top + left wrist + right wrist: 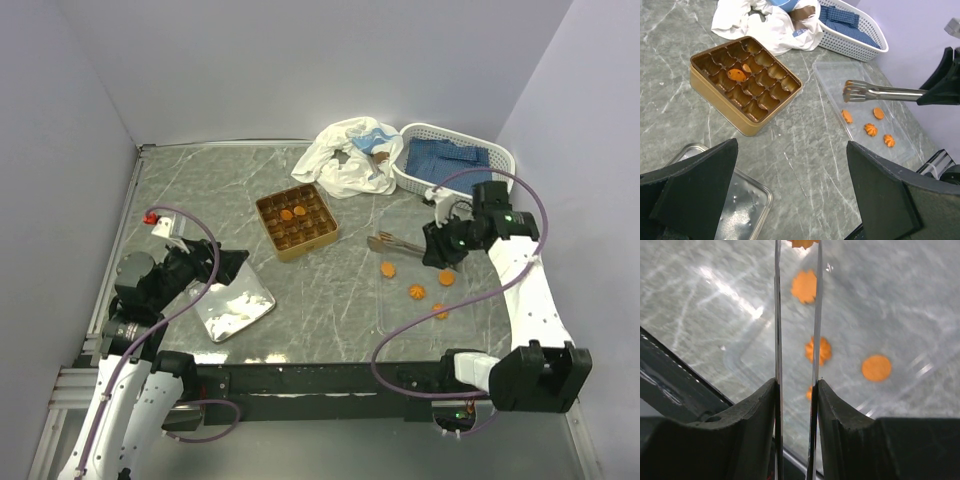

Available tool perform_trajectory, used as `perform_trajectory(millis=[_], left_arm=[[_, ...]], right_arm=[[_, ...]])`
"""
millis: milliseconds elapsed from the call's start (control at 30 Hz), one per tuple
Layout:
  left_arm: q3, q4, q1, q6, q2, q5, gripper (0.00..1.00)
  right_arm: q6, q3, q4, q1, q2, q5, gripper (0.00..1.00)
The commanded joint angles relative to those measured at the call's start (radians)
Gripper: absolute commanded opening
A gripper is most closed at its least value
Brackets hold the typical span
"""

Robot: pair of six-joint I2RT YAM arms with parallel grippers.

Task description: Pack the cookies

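Several orange cookies [416, 292] lie on a clear plastic tray [400, 215] right of centre; they also show in the left wrist view [870, 129] and the right wrist view [818, 350]. Two cookies [292, 213] sit in compartments of the square golden tin [296, 245]; one cookie [736, 75] is plain in the left wrist view. My right gripper [437, 248] [796, 385] is shut on metal tongs [395, 243] [777, 315] above the tray. An orange cookie edge [802, 242] shows between the tong arms near their tips. My left gripper [225, 268] [790, 165] hangs wide open, holding nothing.
A shiny metal lid [235, 305] lies under the left gripper. At the back right stand a white basket [470, 140] with blue cloth and a crumpled white cloth [345, 155]. Walls close in the table on three sides.
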State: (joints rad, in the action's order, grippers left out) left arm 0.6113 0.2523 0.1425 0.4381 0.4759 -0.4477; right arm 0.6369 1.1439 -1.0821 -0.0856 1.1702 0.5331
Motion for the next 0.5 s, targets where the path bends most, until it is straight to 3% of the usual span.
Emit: perform_trajectory(millis=[0,267,467], left_arm=[[0.002,-0.035,-0.007,-0.013,0.007,-0.003,0.96],[0.007,-0.028,-0.009,-0.015,0.029,0.015,0.96],[0.008,-0.025,-0.012,-0.016,0.041,0.024,0.97]], right_arm=[[-0.095,0.095,0.094,0.111,0.057,0.047,0.34],[-0.163,0.371,0.094,0.308,0.279,0.056,0.34],[-0.204,0.534,0.131,0.377,0.434,0.005,0.34]])
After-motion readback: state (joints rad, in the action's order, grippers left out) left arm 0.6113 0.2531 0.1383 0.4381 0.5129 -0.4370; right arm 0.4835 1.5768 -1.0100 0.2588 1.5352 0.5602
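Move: The cookie box's middle is about 32 cm to the left of the right hand, 16 cm ahead and 12 cm below it; its two packed cookies are 2 cm farther out than that middle. Of the loose cookies on the clear tray, the leftmost is roughly 9 cm left and 3 cm ahead of the right hand, another 1 cm left and 3 cm back. From the left hand the box is some 24 cm ahead and 12 cm right. The tongs, with a cookie still pinched in their head, are carried off the clear tray towards the box: the right hand sweeps about 12 cm left and 8 cm forward while rising some 5 cm, speeding up early on. It turns roughly 15 degrees counter-clockwise, and the fingers keep their unchanged grip on the tongs. ##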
